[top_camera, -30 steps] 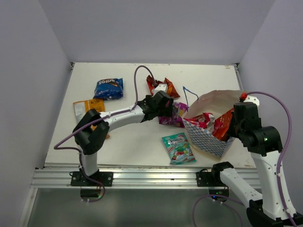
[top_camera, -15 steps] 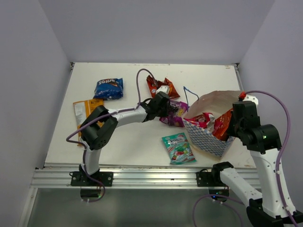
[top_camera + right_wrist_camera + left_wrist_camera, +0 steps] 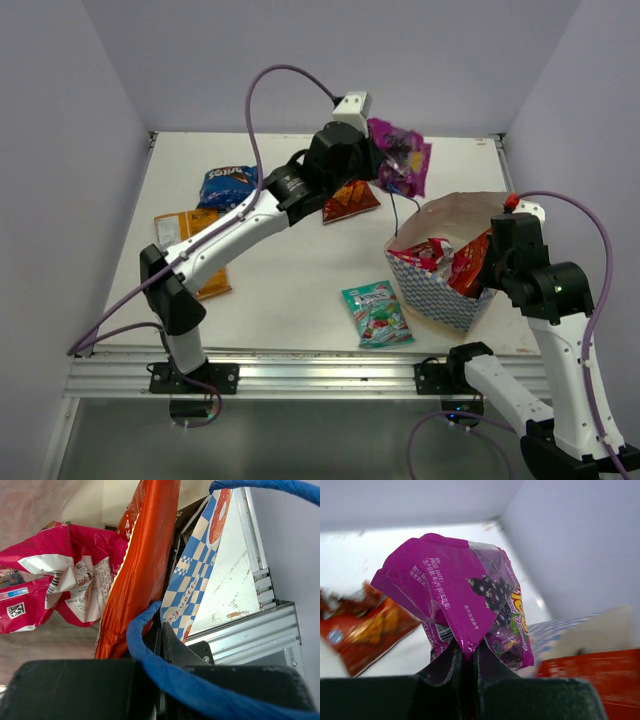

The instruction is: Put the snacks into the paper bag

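My left gripper (image 3: 378,158) is shut on the bottom edge of a purple snack packet (image 3: 404,160), held high above the back of the table, left of the paper bag (image 3: 440,298). In the left wrist view the purple packet (image 3: 462,592) stands straight up out of the closed left gripper (image 3: 467,652). The bag's mouth is open, with red and pink packets (image 3: 452,262) inside. My right gripper (image 3: 490,265) is shut on the bag's right wall. The right wrist view shows the right gripper (image 3: 164,635) pinching the checkered wall (image 3: 205,575), beside an orange-red packet (image 3: 145,565), a pink packet (image 3: 60,575) and the blue string handle (image 3: 145,640).
On the table lie a blue packet (image 3: 228,186), an orange packet (image 3: 183,228) partly under the left arm, a red-brown packet (image 3: 348,200) and a teal packet (image 3: 378,313) by the front edge. Walls close in the table at the back and sides.
The left gripper shut on the purple packet beside the bag and lifted it up and towards the back. The right arm and bag have stayed put.
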Robot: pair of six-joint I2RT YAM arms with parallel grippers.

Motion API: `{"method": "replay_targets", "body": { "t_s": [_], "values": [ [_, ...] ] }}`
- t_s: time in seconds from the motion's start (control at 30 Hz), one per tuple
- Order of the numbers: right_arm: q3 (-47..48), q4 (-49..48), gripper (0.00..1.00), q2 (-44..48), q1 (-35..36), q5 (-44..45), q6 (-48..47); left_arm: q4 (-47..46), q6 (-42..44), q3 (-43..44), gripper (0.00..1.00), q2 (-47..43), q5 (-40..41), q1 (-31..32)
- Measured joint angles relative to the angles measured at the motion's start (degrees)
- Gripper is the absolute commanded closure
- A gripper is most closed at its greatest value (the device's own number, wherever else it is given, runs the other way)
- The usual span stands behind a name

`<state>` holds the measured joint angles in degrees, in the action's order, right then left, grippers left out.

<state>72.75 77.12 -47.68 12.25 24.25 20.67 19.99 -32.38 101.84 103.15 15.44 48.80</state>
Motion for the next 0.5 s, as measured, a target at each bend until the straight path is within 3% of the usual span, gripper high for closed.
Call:
{"method": "replay_targets", "body": {
  "t_s": [0.1,0.2,0.37,0.5],
  "values": [
    [0.0,0.0,1.00,0.0,0.0,0.0,0.2,-2.4,0.5,9.5,1.00,-1.3,-1.6,3.7],
    [0.0,0.0,1.00,0.0,0.0,0.0,0.3,-5.2,0.4,13.2,1.00,-3.3,-4.2,8.1],
    [0.0,0.0,1.00,0.1,0.0,0.0,0.6,-8.3,-1.0,9.5,1.00,-5.3,-10.0,14.4],
    [0.0,1.1,1.00,0.2,-0.2,0.2,1.4,-7.6,-1.5,3.0,1.00,-4.2,-10.8,15.7]
  ]
}}
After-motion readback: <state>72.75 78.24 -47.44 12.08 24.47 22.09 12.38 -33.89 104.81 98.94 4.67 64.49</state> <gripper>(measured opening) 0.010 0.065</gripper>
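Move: Some 14 cm back and 15 cm to the right of the left hand, its middle roughly 17 cm lower, stands the paper bag; the left fingers already hold the purple snack. The orange-red snack lies about 13 cm ahead and 4 cm left of that hand, the teal snack about 20 cm back and 2 cm right, both some 27 cm below. From the right hand, the bag's middle is about 6 cm ahead, 8 cm left and 12 cm down. Swinging the pinched purple snack up and over towards the bag's mouth, the left hand climbs about 17 cm while travelling some 15 cm back and 10 cm right, then sinks about 8 cm over the bag. The wrist turns some 25 degrees clockwise and the fingers keep their grip, while the right hand stays put, still pinching the bag's right rim. ##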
